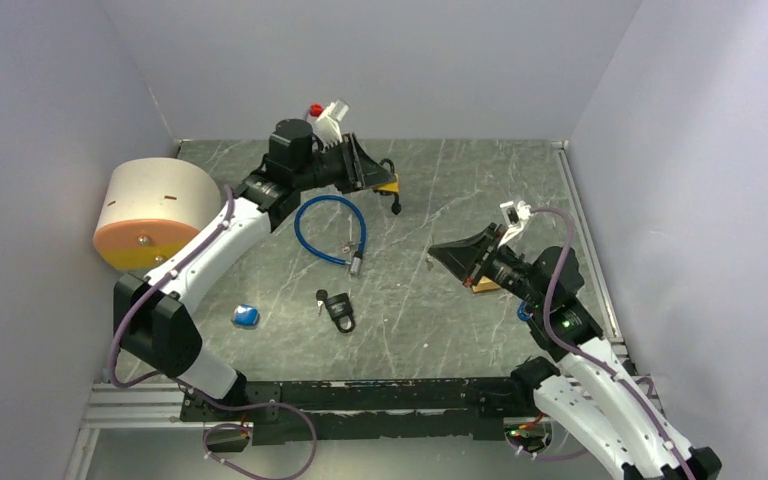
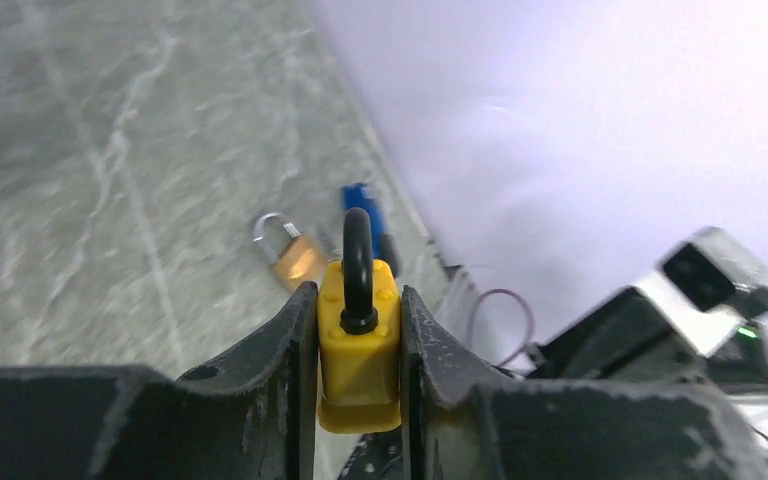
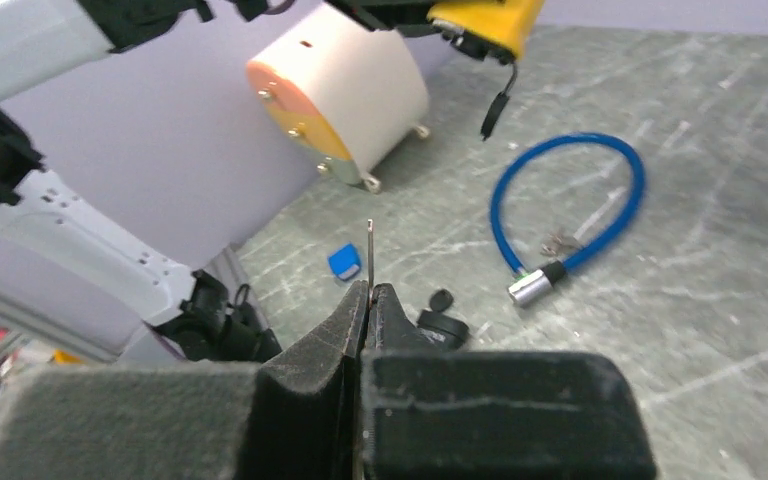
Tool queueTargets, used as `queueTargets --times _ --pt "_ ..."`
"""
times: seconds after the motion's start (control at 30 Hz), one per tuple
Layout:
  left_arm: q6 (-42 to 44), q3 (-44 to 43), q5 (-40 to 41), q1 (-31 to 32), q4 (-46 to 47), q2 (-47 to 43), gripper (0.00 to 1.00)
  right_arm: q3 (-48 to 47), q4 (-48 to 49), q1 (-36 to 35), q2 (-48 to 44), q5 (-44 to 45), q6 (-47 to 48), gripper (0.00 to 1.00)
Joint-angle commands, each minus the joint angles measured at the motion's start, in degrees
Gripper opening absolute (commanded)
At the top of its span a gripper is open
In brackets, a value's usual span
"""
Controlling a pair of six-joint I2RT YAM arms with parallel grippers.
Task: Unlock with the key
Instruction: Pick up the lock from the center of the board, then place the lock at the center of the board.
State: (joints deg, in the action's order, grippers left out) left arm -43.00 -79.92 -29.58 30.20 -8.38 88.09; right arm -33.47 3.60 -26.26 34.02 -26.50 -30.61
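Observation:
My left gripper (image 2: pixel 358 300) is shut on a yellow padlock (image 2: pixel 358 350), its black shackle (image 2: pixel 357 255) on the wrist camera's side. It holds the padlock (image 1: pixel 390 186) above the far middle of the table. From the right wrist the padlock (image 3: pixel 485 22) shows at the top, with a small black piece (image 3: pixel 495 110) dangling under it. My right gripper (image 3: pixel 368 290) is shut on a thin metal key (image 3: pixel 370 245), whose blade sticks out past the fingertips. In the top view the right gripper (image 1: pixel 436 252) is to the right of and nearer than the padlock, well apart from it.
A blue cable lock (image 1: pixel 330 228) lies coiled on the table, a black padlock (image 1: pixel 338 310) nearer, and a small blue object (image 1: pixel 246 316) to the left. A white-and-orange cylinder (image 1: pixel 155 212) stands at the left wall. A brass padlock (image 2: pixel 288 252) lies under the right arm.

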Motion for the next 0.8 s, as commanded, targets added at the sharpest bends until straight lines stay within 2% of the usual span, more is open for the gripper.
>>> queueTargets --times 0.0,0.2,0.43,0.77 --pt "-10.1 -2.7 -14.5 -0.4 12.4 -0.9 0.03 -4.2 13.6 0.3 3.9 -8.8 -2.1 0.0" --pt "-31.1 -2.8 -17.5 -0.5 23.3 -1.4 0.03 -11.1 11.3 0.3 7.4 -8.1 -8.8 0.0" --pt "-52.0 4.0 -13.7 -0.5 35.9 -2.0 0.03 -10.2 17.4 0.3 8.2 -10.2 -17.5 0.0" --pt "-55.2 5.5 -11.9 -0.5 35.9 -1.7 0.02 -10.3 15.2 0.3 8.8 -10.1 -18.1 0.0"
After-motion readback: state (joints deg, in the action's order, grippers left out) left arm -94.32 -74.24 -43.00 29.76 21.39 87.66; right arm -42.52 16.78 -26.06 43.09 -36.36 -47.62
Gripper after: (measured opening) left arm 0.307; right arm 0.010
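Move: The key in the right fingers is about 15 cm back and 9 cm to the right of the left hand, at nearly its height. From the right hand the yellow lock is some 13 cm ahead and 9 cm left, roughly 2 cm higher. On the table about 30 cm below the left hand are the blue cable lock, 3 cm ahead and 11 cm left, and the brass padlock, 9 cm back and 20 cm right. Lift both hands clear of the table together, some 9 cm, keeping the yellow lock pinched in the left and the key in the right. Ease the left gripper back about 4 cm and slightly right towards the key, rolling it some 35 degrees and levelling its fingers; draw the right a little left towards the lock, fingers tipping up and swinging counter-clockwise. ##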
